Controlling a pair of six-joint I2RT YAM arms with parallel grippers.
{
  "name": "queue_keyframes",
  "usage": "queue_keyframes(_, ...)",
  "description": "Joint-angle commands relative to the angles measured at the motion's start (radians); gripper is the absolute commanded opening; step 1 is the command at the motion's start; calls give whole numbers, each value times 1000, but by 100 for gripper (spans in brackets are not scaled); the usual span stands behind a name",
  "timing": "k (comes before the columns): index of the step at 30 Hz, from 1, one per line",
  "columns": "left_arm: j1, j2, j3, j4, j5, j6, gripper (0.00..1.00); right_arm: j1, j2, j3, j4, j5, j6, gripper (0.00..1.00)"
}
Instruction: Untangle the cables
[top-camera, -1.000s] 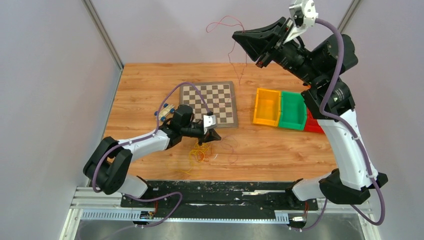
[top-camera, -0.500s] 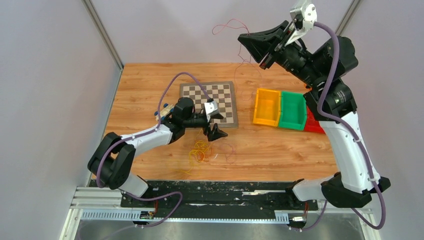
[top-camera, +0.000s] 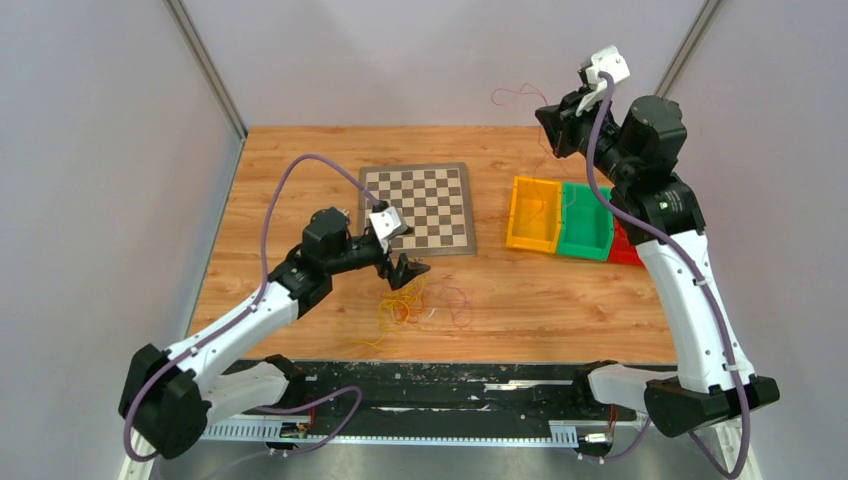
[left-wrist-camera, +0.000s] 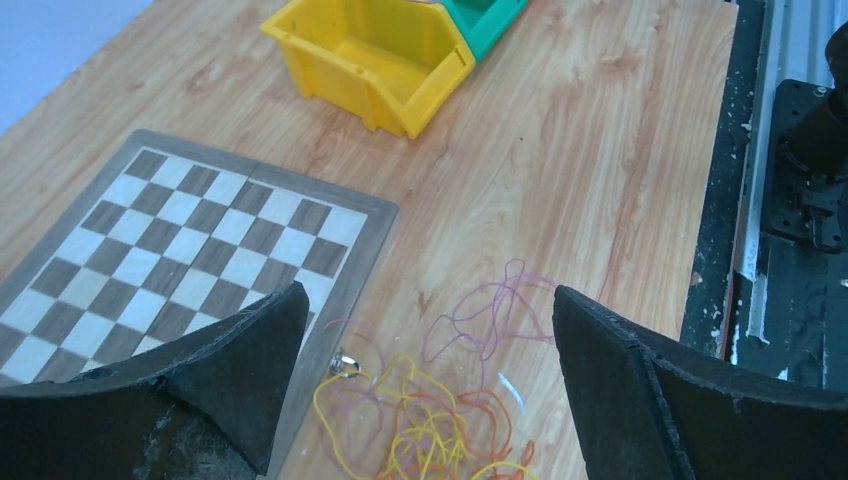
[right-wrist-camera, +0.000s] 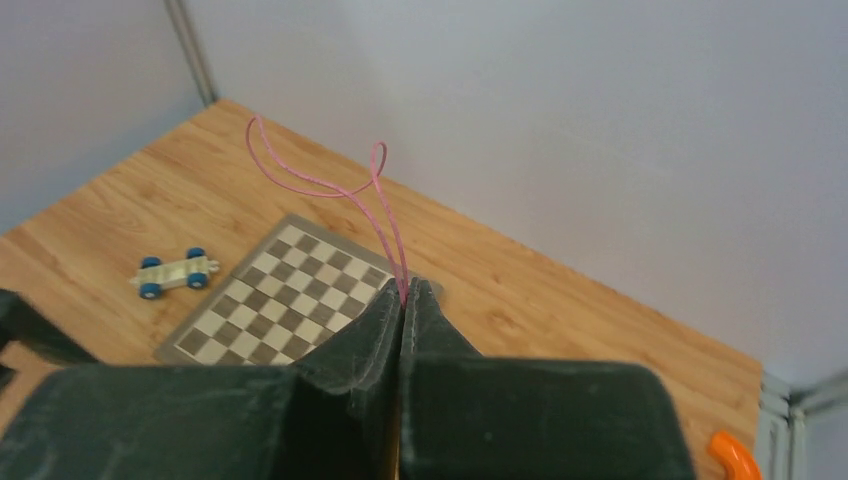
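The cables (top-camera: 402, 306) lie as a small tangle of yellow, orange and pale purple strands on the table, just in front of the chessboard (top-camera: 424, 205). My left gripper (top-camera: 405, 272) hovers open just above the tangle's far edge. In the left wrist view the tangle (left-wrist-camera: 450, 420) shows between and below the spread fingertips (left-wrist-camera: 285, 310). My right gripper (top-camera: 548, 118) is raised high over the table's back right. It is shut on a thin red-pink cable (top-camera: 512, 95). In the right wrist view this cable (right-wrist-camera: 330, 185) loops up from the closed gripper (right-wrist-camera: 405, 290).
Yellow (top-camera: 535, 213), green (top-camera: 587, 222) and red (top-camera: 626, 250) bins stand in a row right of the chessboard. A small toy car with blue wheels (right-wrist-camera: 175, 272) sits left of the chessboard. The black rail (top-camera: 450, 375) runs along the near edge.
The right gripper swung right and back, carrying the red-pink cable clear of the table. The left arm drew back and its gripper shifted slightly left, staying open over the tangle.
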Motion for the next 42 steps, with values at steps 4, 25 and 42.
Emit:
queue_keyframes(4, 4, -155, -61, -86, -119, -15, 100, -83, 35, -114, 65, 193, -34, 0)
queue_keyframes(25, 17, -254, -62, -107, -235, -127, 100, -93, 312, -310, 338, 329, 233, 0)
queue_keyframes(42, 69, -262, -89, -107, -213, -162, 100, -241, 383, -564, 346, 120, 317, 0)
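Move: My right hand holds the pink cable high up; the yellow bin lies about 10 cm ahead of it, 8 cm to its right and some 43 cm below. The green bin is about 12 cm right of the yellow one, and the chessboard about 26 cm left of it. My empty left hand has the yellow-orange cable tangle almost underneath, about 2 cm back, 2 cm left and 21 cm down; the loose purple cable is 10 cm right of the tangle. I bring my right hand down some 34 cm over the yellow bin, swinging it forward and about 10 cm right early on and easing back a little late, while the shut fingers keep the pink cable, tip down about 40 degrees and turn clockwise. My wide-open left hand drifts about 6 cm left, turning slightly counter-clockwise, touching nothing. ##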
